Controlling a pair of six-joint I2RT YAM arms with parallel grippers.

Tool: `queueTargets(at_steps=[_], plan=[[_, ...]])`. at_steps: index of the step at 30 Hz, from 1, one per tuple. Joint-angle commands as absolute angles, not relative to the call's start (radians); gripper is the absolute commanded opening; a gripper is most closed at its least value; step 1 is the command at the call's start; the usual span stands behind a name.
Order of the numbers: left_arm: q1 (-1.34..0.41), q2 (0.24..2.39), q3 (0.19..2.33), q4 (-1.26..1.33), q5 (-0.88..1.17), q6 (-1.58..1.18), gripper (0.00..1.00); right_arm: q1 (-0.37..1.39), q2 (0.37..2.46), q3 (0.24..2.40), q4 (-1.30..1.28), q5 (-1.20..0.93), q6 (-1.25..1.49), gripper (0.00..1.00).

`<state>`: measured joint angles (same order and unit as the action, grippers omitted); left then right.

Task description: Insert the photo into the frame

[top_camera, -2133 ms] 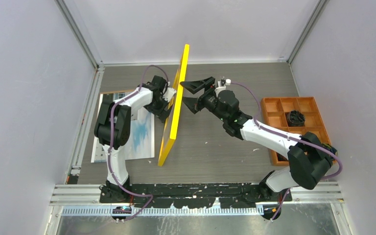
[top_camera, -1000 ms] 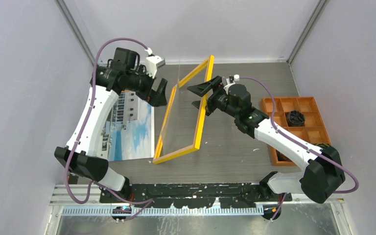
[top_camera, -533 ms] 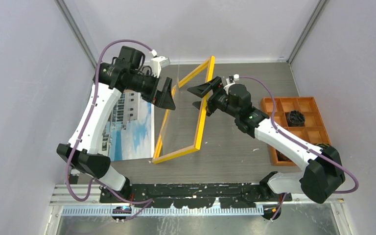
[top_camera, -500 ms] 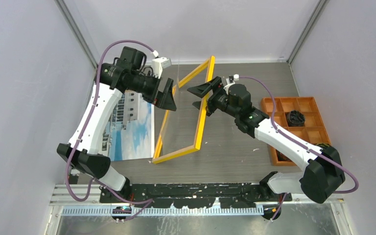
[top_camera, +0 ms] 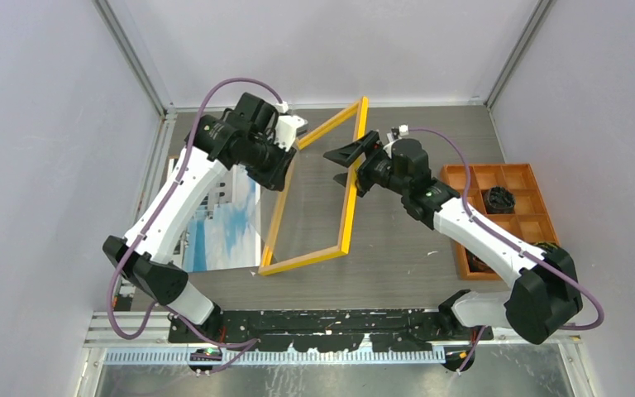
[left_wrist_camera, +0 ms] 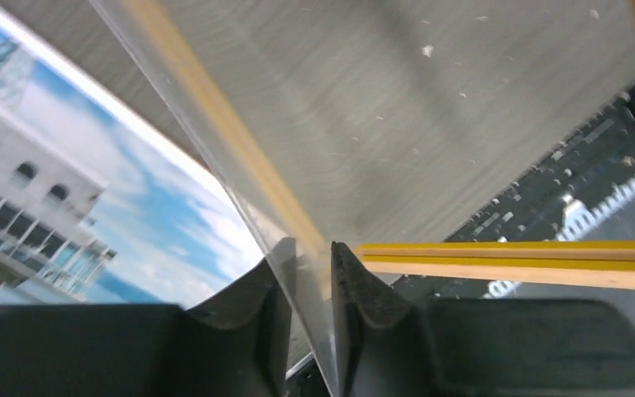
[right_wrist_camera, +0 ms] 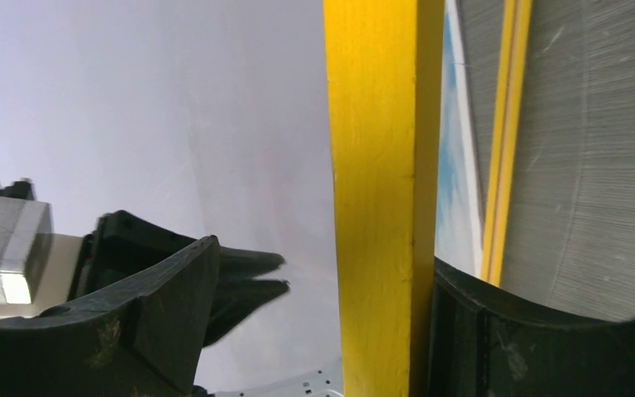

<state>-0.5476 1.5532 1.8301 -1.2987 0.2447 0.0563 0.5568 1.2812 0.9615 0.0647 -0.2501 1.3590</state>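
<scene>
The yellow frame (top_camera: 347,217) stands tilted on its lower rail in the middle of the table. My right gripper (top_camera: 344,165) is open and straddles its right rail (right_wrist_camera: 376,165): one finger rests against the rail, the other stands well off it. A clear pane (left_wrist_camera: 215,157) leans out of the frame's left side. My left gripper (top_camera: 285,172) is closing on the pane's edge, which passes between the fingertips (left_wrist_camera: 349,269). The photo (top_camera: 227,231) of blue sky and white buildings lies flat on the table, left of the frame and below the left arm.
An orange compartment tray (top_camera: 463,184) sits at the right edge of the table with a black object (top_camera: 500,198) in one cell. Grey walls close in at the back and on both sides. The arms' black base rail (top_camera: 339,318) runs along the near edge.
My left gripper has moved up from near the photo to the pane and is closing on it. The frame's top has shifted slightly right. The right gripper has stayed around the rail.
</scene>
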Motion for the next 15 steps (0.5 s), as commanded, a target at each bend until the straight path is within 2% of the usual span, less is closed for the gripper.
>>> queueTargets(at_steps=[1, 5, 8, 15], plan=[[-0.551, 1.540, 1.936, -1.278, 0.039, 0.083, 0.19, 0.516, 1.223, 0.997, -0.008, -0.313, 1.266, 0.81], [-0.563, 1.562, 2.025, -1.314, 0.008, 0.074, 0.14, 0.494, 1.193, 1.017, -0.169, -0.317, 1.142, 0.80], [-0.565, 1.583, 2.068, -1.339, 0.008, 0.054, 0.06, 0.491, 1.179, 1.024, -0.275, -0.294, 1.031, 0.80], [-0.573, 1.587, 2.167, -1.370, -0.027, 0.067, 0.03, 0.487, 1.181, 0.987, -0.393, -0.261, 0.895, 0.77]])
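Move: The left fingers straddle the clear sheet's edge. The sheet's middle lies about 8 cm ahead of the left hand, 4 cm right and 15 cm lower; the tilted frame's middle is 5 cm ahead, 8 cm right and 14 cm lower, and the photo 5 cm ahead, 17 cm left and 26 cm lower. The right hand has the frame's raised right bar between its fingers, with the frame's middle roughly 9 cm to its left, 1 cm nearer the base and 13 cm down. The left fingers finish closing and pinch the clear sheet's edge, then the hand lifts about 6 cm and moves some 3 cm forward, slightly left, tipping its fingers some 15 degrees forward as it draws the sheet up and away from the frame. Meanwhile the right hand, its wide-set fingers still around the right bar, lowers that side about 6 cm while moving 5 cm right and 3 cm back and rolling about 20 degrees, left side down, slowing near the end. ##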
